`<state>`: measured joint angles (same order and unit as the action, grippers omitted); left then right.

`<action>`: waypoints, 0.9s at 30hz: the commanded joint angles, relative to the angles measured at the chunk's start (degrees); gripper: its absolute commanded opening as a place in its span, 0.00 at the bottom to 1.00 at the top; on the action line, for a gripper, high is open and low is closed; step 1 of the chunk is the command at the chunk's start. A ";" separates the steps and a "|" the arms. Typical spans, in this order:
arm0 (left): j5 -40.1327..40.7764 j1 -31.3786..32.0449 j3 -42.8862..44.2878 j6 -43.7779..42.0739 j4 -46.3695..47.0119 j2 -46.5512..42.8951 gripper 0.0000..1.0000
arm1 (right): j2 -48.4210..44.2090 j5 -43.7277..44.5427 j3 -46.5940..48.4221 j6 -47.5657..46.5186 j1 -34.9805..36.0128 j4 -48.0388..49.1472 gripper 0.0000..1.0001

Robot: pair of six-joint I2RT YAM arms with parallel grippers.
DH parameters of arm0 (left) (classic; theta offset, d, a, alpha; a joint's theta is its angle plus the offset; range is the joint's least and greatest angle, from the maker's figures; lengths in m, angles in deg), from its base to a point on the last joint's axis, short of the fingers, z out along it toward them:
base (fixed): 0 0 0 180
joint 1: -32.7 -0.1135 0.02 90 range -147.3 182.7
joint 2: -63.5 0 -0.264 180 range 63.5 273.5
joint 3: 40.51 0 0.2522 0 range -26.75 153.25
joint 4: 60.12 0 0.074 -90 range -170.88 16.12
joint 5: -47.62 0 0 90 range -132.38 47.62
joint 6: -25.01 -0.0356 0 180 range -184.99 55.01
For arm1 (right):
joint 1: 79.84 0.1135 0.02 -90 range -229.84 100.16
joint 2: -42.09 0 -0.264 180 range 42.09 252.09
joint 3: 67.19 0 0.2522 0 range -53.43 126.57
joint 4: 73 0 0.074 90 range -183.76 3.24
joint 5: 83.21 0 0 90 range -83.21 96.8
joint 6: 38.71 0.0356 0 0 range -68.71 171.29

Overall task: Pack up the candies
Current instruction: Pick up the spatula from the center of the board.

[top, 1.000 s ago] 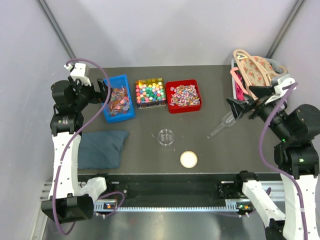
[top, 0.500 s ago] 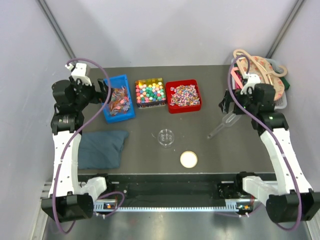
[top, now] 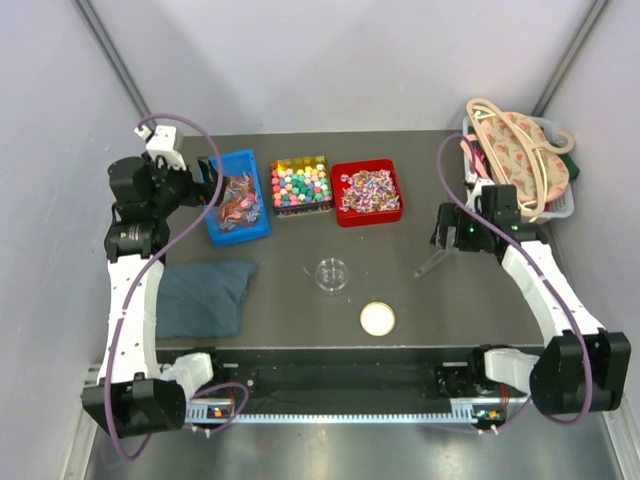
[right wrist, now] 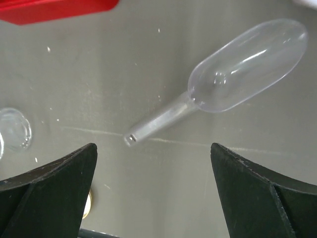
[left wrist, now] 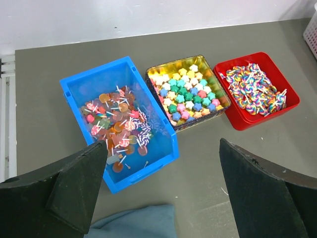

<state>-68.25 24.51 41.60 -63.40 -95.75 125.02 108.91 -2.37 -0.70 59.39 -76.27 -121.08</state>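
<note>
The candies lie in three bins at the back: lollipop-like ones in a blue bin, multicoloured stars in a gold tray, and swirled twist-wraps in a red bin. My left gripper hangs open high by the blue bin's left edge, holding nothing. A clear plastic scoop lies on the table. My right gripper is open just above the scoop's handle end, not touching it.
A small clear round dish and a cream lid sit mid-table. A blue-grey cloth pouch lies at the near left. A white basket holding a patterned bag and hangers stands at the far right.
My right arm has swung in from the right edge and come down over the scoop. The left arm has barely moved.
</note>
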 commanded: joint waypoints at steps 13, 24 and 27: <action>2.40 0.01 3.89 -1.15 3.14 3.70 0.99 | 8.40 -2.35 -2.46 1.13 -0.41 3.04 0.95; 3.02 0.01 3.80 -3.78 4.46 5.19 0.99 | 10.77 2.66 -4.30 2.36 3.10 5.67 0.92; 3.10 0.01 3.62 -4.13 4.73 5.19 0.99 | 11.74 3.72 -4.39 2.27 3.98 6.11 0.92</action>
<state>-65.38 24.51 43.64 -66.31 -94.77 130.46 119.25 -0.82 -4.77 60.99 -73.80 -117.46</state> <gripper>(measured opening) 0.987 0.917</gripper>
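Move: The spatula lies about 6 cm ahead of the right hand, 1 cm to its right and 11 cm below, its handle running back and to the left. At table height, the lid is roughly 9 cm back and 13 cm left of the hand, the glass jar level with it and 23 cm left, and the red tray some 19 cm ahead and 16 cm left. From the left hand the spatula lies about 53 cm right, roughly level, 31 cm below. The open right hand sinks about 7 cm towards the spatula's handle, tipping steeper; left hand drifts 3 cm forward. ##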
